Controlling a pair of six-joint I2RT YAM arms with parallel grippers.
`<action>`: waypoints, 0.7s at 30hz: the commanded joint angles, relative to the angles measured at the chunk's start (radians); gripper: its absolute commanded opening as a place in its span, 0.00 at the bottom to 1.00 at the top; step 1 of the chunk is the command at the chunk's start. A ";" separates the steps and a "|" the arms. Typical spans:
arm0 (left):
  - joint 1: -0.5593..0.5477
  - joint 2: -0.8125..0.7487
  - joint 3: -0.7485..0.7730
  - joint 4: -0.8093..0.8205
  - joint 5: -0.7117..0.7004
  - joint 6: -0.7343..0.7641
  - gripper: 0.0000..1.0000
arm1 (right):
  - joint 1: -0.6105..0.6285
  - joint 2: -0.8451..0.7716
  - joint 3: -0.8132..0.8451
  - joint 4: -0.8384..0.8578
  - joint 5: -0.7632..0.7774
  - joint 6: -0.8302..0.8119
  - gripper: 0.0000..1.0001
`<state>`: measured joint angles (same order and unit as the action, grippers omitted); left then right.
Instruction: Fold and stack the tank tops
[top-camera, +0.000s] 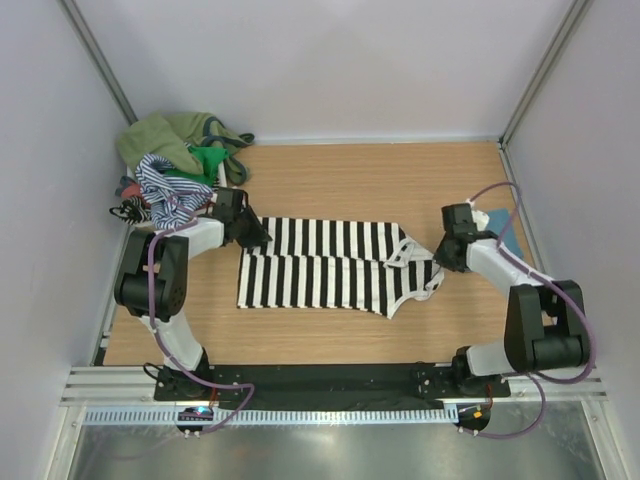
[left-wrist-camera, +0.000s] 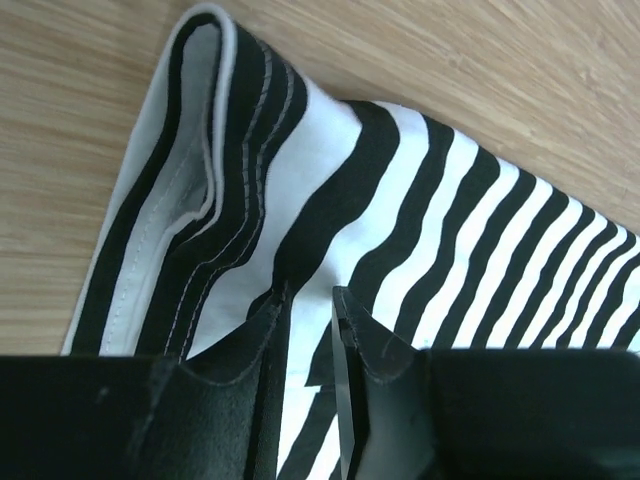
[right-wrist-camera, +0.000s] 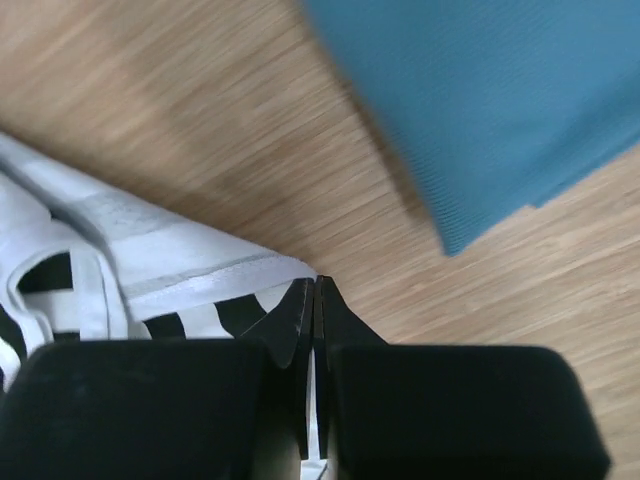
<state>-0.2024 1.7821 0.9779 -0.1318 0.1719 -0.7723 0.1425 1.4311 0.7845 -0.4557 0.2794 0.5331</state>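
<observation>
The black-and-white striped tank top (top-camera: 330, 265) lies flat across the middle of the table, folded lengthwise. My left gripper (top-camera: 252, 235) is down on its far left corner. In the left wrist view the jaws (left-wrist-camera: 308, 295) stand close together, with a puckered fold of striped cloth (left-wrist-camera: 420, 200) between them. My right gripper (top-camera: 440, 255) is at the strap end on the right. There its jaws (right-wrist-camera: 314, 282) are pressed together on the white-edged hem (right-wrist-camera: 120, 240). The teal-blue tank top (right-wrist-camera: 490, 100) lies just beyond, partly hidden under the right arm (top-camera: 508, 238).
A heap of other tank tops (top-camera: 175, 165), olive, green and thin navy-striped, sits in the far left corner beside the left arm. Light walls (top-camera: 560, 120) and metal posts close in the table on three sides. Bare wood (top-camera: 370, 180) lies behind the striped top.
</observation>
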 joint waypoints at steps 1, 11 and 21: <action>0.014 0.037 0.011 -0.046 -0.038 0.027 0.25 | -0.130 -0.104 -0.078 0.086 -0.032 0.088 0.05; 0.015 0.002 -0.001 -0.051 -0.043 0.027 0.24 | -0.369 -0.161 -0.177 0.163 -0.227 0.088 0.41; 0.003 -0.088 -0.028 -0.048 -0.083 0.034 0.24 | -0.383 -0.300 -0.192 0.183 -0.253 0.071 0.57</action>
<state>-0.1963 1.7496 0.9600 -0.1570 0.1299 -0.7666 -0.2379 1.1782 0.5888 -0.3119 0.0441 0.6193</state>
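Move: The right gripper has the striped top's white strap end at its shut tips. The folded blue top lies about 9 cm to its right, 6 cm ahead and 2 cm below; the striped top's neck loop is some 8 cm left and 3 cm ahead. The left gripper is low over the striped top's far hem corner, which is about 5 cm ahead and 2 cm left of it; the strap end is roughly 37 cm to its right and 7 cm back. Sweep the right gripper about 6.5 cm to the right and some 3 cm back, sinking slightly and turning clockwise about 20 degrees, to draw the strap end out; open the fingers to a little over half and let the strap go, then lift about 3 cm beside the blue top's near corner. Keep the left gripper nearly still, resting on the striped cloth. ##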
